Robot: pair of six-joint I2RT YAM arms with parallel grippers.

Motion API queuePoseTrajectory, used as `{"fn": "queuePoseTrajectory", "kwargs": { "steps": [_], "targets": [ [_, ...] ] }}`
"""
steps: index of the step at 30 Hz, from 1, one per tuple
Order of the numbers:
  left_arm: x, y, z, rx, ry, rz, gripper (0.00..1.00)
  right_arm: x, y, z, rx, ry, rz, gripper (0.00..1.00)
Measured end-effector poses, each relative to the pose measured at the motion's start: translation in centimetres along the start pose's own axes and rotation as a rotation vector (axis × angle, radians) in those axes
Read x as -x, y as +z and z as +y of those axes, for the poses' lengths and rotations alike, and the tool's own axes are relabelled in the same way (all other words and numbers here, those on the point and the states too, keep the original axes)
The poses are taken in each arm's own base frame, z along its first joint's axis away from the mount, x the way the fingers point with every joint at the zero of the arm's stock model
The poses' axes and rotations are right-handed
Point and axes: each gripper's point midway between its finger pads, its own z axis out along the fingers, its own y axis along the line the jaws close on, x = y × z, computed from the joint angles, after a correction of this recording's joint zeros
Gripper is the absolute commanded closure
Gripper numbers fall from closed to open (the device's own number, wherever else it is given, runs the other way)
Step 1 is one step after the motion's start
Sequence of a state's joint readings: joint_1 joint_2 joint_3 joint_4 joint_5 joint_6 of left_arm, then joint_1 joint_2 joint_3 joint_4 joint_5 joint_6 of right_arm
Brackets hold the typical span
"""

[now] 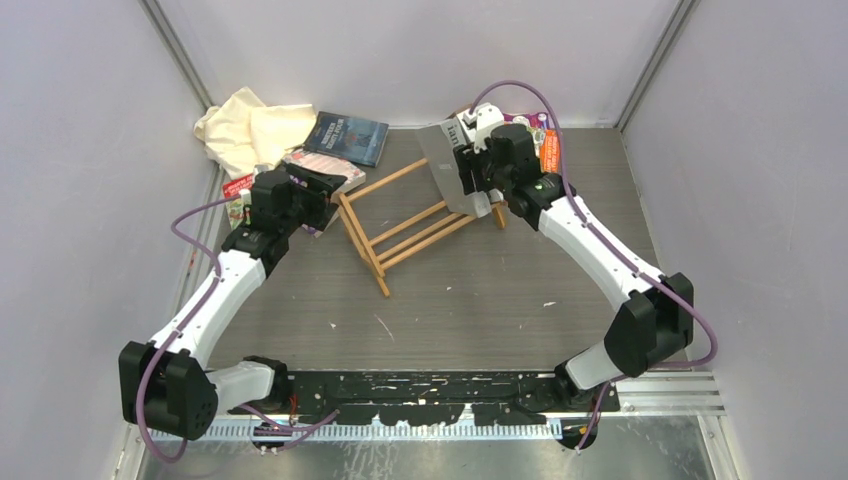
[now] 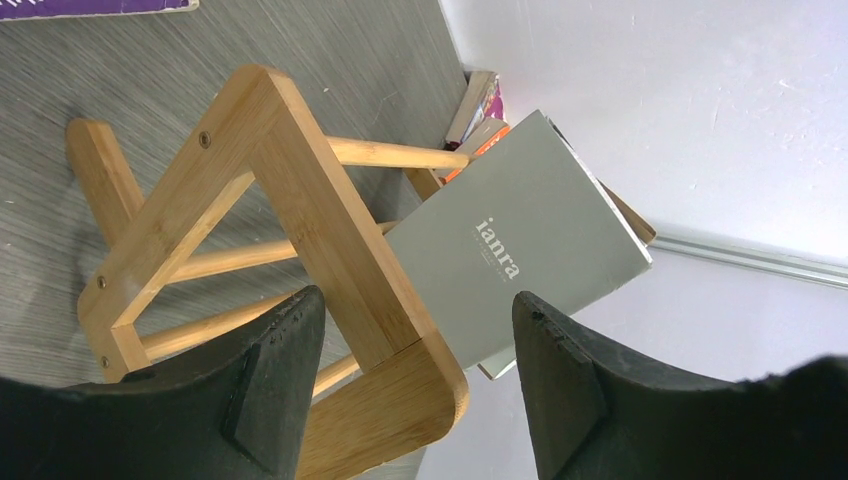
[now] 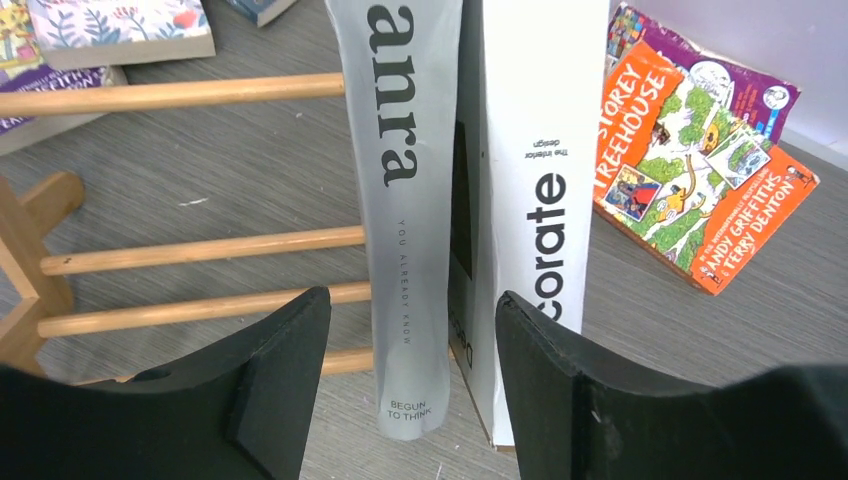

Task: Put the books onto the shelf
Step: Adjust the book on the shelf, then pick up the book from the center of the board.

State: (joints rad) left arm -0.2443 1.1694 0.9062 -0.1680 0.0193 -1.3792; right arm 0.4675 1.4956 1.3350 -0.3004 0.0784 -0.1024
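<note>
The wooden shelf (image 1: 410, 225) lies angled at mid-table. A grey book (image 1: 445, 175) reading "ianra" (image 2: 520, 260) stands on its right end, spine up (image 3: 405, 180). The white "Decorate" book (image 3: 540, 150) stands right beside it. My right gripper (image 3: 410, 390) hovers open over both spines, with a gap on the left side of the grey one. My left gripper (image 2: 415, 390) is open, and the corner of the shelf's left end frame (image 2: 300, 200) sits between its fingers. Other books lie flat: a dark blue one (image 1: 347, 137), a floral one (image 1: 322, 170), and an orange one (image 3: 700, 170) on a purple one (image 3: 740, 85).
A cream cloth (image 1: 245, 130) is bunched in the back left corner. White walls close the table on three sides. More book edges (image 2: 480, 105) show past the shelf's far end, and a purple cover (image 2: 90, 6) lies by the left arm.
</note>
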Motion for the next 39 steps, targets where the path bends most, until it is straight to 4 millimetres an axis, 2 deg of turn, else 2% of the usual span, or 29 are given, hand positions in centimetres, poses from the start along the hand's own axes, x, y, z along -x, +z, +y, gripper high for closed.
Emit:
{"fn": "queuePoseTrajectory", "kwargs": {
  "steps": [7, 10, 13, 14, 15, 20, 24, 27, 30, 35, 39],
  "targets": [
    [0.0, -0.2, -0.1, -0.005, 0.006, -0.001, 0.31, 2.3, -2.6, -0.5, -0.023, 0.036, -0.071, 0.31],
    [0.0, -0.3, 0.0, -0.001, 0.023, 0.000, 0.29, 3.7, -3.8, -1.5, -0.073, 0.062, -0.102, 0.29],
    [0.0, -0.4, 0.3, 0.007, 0.036, 0.002, 0.23, 5.2, -4.6, -2.6, -0.129, 0.086, -0.133, 0.25],
    [-0.1, -0.4, 0.3, 0.009, 0.042, 0.003, 0.11, 5.8, -5.0, -3.1, -0.153, 0.098, -0.144, 0.24],
    [-0.1, -0.4, 0.4, 0.010, 0.048, 0.003, 0.06, 6.2, -5.2, -3.5, -0.175, 0.111, -0.152, 0.22],
    [-0.1, -0.5, 0.4, 0.010, 0.060, 0.008, 0.05, 7.4, -6.3, -6.8, -0.283, 0.197, -0.180, 0.20],
    [0.1, -0.6, -0.4, -0.003, 0.061, 0.009, 0.05, 7.5, -6.8, -11.2, -0.392, 0.309, -0.197, 0.18],
    [0.3, -0.7, -1.2, -0.014, 0.076, 0.013, 0.05, 6.4, -6.3, -14.7, -0.465, 0.399, -0.187, 0.16],
    [0.8, -1.0, -1.9, -0.014, 0.095, 0.007, 0.05, 4.2, -4.9, -18.7, -0.532, 0.506, -0.156, 0.15],
    [1.9, -1.5, -1.7, 0.017, 0.122, -0.011, 0.05, -1.7, -0.9, -23.7, -0.592, 0.681, -0.072, 0.13],
    [2.8, -1.5, -0.2, 0.078, 0.144, -0.035, 0.05, -6.2, 2.6, -25.8, -0.603, 0.785, -0.026, 0.13]
  ]
}}
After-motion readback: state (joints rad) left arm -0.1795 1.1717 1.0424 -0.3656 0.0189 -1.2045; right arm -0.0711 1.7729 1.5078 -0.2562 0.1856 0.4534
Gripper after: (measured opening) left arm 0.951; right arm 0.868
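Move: The right hand, empty and open, hangs over the grey book's spine: that book's middle is about 4 cm to its left, level with it and 12 cm down; the white Decorate book lies some 2 cm ahead, 2 cm right and 12 cm down. The orange Treehouse book, the likely next thing, lies on the table roughly 15 cm ahead, 13 cm right and 22 cm below. From the left hand the orange book is about 19 cm ahead and 45 cm right. Heading for the right end of the table, the right hand leaves the shelved books: it climbs some 11 cm, swings about 24 cm right and 10 cm forward past the orange book, then sinks quickly, turning about 50 degrees clockwise, its left side rising, its fingers opening wider. The left hand opens nearly fully, lifts slightly, then drifts about 3 cm left. ##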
